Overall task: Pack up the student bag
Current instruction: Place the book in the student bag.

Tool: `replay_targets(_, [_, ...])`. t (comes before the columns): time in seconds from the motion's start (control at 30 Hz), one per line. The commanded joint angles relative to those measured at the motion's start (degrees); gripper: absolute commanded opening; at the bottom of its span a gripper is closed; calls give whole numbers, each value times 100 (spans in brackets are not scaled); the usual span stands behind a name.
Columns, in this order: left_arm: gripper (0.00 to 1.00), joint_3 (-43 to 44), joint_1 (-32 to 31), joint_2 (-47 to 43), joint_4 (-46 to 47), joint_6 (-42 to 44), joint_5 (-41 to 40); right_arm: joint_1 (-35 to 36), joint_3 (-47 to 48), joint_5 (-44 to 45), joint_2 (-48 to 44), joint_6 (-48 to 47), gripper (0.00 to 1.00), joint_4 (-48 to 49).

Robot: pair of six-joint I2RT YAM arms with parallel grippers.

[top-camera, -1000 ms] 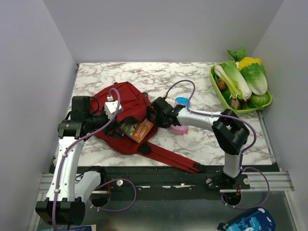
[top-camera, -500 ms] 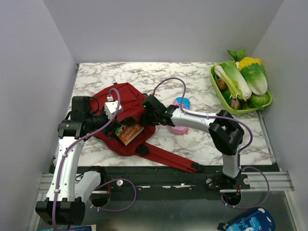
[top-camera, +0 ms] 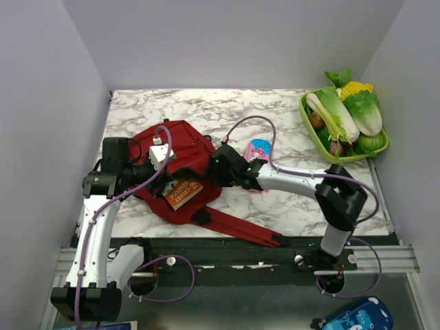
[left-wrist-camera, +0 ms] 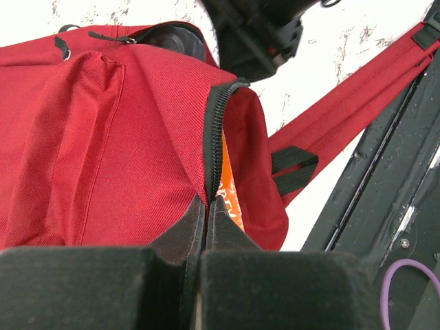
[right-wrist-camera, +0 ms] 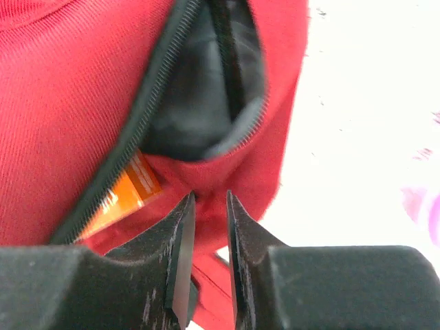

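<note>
The student bag (top-camera: 180, 148) is a dark red backpack lying at the left-middle of the marble table, its straps (top-camera: 240, 227) trailing toward the near edge. An orange book (top-camera: 182, 192) sticks out of its unzipped mouth. My left gripper (left-wrist-camera: 206, 204) is shut on the zipper rim of the bag (left-wrist-camera: 103, 137), holding the mouth up, with the book (left-wrist-camera: 231, 199) just inside. My right gripper (right-wrist-camera: 210, 199) stands narrowly open at the rim of the bag (right-wrist-camera: 62, 103), nothing clearly between its fingers. The book (right-wrist-camera: 124, 196) shows under the zipper.
A pink and blue pencil case (top-camera: 257, 150) lies just right of the right gripper (top-camera: 218, 167). At the back right stands a green tray (top-camera: 307, 124) of vegetables. A blue case (top-camera: 352, 317) lies below the table's edge.
The orange book has slid left, deeper into the bag's mouth. My right gripper followed it left, then drew back a little. The left gripper has kept its hold.
</note>
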Motion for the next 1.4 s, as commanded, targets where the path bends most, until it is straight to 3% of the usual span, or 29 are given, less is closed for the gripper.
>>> replay_targets(0.0, [1,40,-31,-95,139,34,202,60,-721,851,-804,-327,29,121])
replay_targets(0.13, [1,40,-31,-77,156,8,246,244,-1011,808,-998,-748,12,296])
replay_targets(0.3, [1,75,-31,-60,165,-18,237,1016,-1494,913,-1226,-1776,8,1479])
replay_targets(0.43, [1,111,-31,-42,148,-45,246,1238,-1443,536,-1078,-2190,1,1993])
replay_targets(1.37, [1,304,-31,2,16,-71,202,1300,1167,-334,1445,-2771,1,2512])
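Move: The book, sticking partly out of the bag mouth, is about 11 cm left of the right gripper, some 3 cm nearer the base and slightly lower. The bag rim pinched by the left gripper lies about 13 cm left, 5 cm back and roughly 12 cm above the right gripper; the pencil case is about 13 cm right, 6 cm ahead and 5 cm lower. From the left gripper the book is about 3 cm ahead, 3 cm right and 15 cm below. Keep the left gripper still, pinching the bag's zipped rim up. Back the right gripper a little right and up off the book while shutting its fingers, swing it about 7 cm back, then drive left some 16 cm, easing forward near the end, into the bag mouth under the rim against the book, turning about 30 degrees counter-clockwise and tipping the fingertips upward. ##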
